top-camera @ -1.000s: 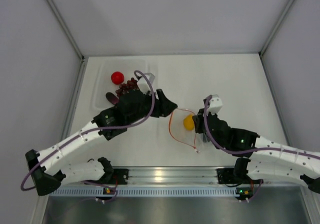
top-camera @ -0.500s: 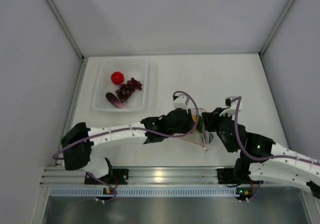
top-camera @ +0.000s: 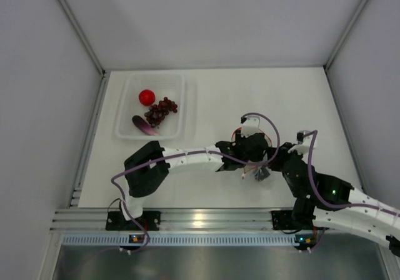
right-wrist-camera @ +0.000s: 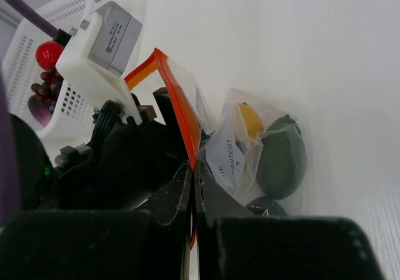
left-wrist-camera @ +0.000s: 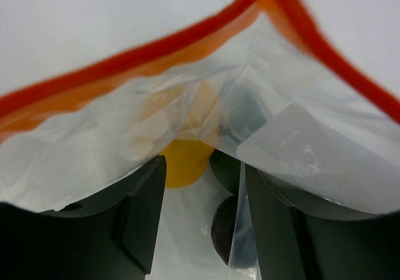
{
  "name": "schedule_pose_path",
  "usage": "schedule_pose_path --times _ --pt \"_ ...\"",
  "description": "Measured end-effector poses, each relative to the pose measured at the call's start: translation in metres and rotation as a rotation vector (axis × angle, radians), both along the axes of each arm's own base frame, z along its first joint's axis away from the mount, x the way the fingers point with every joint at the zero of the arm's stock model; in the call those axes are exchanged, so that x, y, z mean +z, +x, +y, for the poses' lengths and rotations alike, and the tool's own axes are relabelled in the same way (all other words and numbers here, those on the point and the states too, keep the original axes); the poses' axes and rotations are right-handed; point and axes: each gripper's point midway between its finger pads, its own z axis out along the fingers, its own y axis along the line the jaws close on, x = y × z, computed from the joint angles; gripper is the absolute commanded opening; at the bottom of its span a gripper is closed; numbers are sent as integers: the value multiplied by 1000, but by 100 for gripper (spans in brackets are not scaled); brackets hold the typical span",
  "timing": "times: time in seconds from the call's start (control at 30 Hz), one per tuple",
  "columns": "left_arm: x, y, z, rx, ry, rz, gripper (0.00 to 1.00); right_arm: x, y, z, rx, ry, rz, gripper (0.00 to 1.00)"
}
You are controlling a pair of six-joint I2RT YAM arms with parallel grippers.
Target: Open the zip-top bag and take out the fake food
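Observation:
The zip-top bag [right-wrist-camera: 234, 145] lies clear and crinkly with its red-orange zipper strip [right-wrist-camera: 178, 99] pulled up. My right gripper [right-wrist-camera: 192, 162] is shut on that strip. My left gripper [left-wrist-camera: 203, 167] stands open inside the bag's mouth, under the strip [left-wrist-camera: 125, 64]. Just ahead of its fingers [left-wrist-camera: 140, 217] are a yellow lemon [left-wrist-camera: 184, 161] and a dark green piece [left-wrist-camera: 225, 167]; neither is clamped. Through the plastic I see the lemon [right-wrist-camera: 250, 120], the green oval [right-wrist-camera: 281, 158] and a white label [right-wrist-camera: 225, 156]. From above, both grippers meet over the bag [top-camera: 260, 172].
A white slotted basket at the back left holds a red tomato [top-camera: 147, 97], dark grapes [top-camera: 160, 110] and a purple eggplant [top-camera: 142, 125]. Grey walls close the table on three sides. The arms' bases and a metal rail [top-camera: 206, 217] line the near edge.
My left arm swung from the basket across to the bag, and its gripper went into the bag's mouth. My right arm drew right with the bag's strip still pinched.

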Motion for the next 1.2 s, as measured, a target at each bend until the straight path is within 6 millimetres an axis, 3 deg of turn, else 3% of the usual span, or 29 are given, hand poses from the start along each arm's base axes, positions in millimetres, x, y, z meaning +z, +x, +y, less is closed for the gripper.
schedule_pose_path --times 0.27,0.37,0.67,0.77,0.9,1.2 --pt "-30 18 -8 7 146 -50 71 -20 -1 -14 -41 -44 25 0" --pt "-32 27 -16 -10 181 -78 80 -26 0 -21 -74 -63 32 0" --pt "-45 37 -21 -30 228 -98 80 -30 0 -32 -98 -84 42 0" --pt "-55 31 -3 -19 260 -88 81 -30 -1 -27 -63 -92 48 0" --pt "-54 19 41 7 321 -88 81 -31 -1 -5 23 -92 60 0" --pt "17 20 120 114 337 -133 82 -26 12 76 212 -32 89 0"
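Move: The left hand's part-open fingers are already in the bag's mouth, with the yellow fruit about 5 cm ahead, 2 cm right and 7 cm below. From the same hand, the green fruit is some 3 cm ahead and 7 cm right, and the dark fruit about 4 cm back and 4 cm right, both some 8 cm down. From the right hand, shut on the rim, the yellow fruit is around 7 cm ahead, 3 cm left and 15 cm below. The left hand first sinks about 5 cm and eases forward inside the bag's mouth, spreading its fingers wide and rolling its left side up some 20 degrees, then sweeps about 14 cm left and rises, fingers empty and still wide open. The right hand keeps its pinch on the orange rim, dips some 3 cm down and right, then carries the rim about 11 cm left alongside the left hand, turning counter-clockwise. ##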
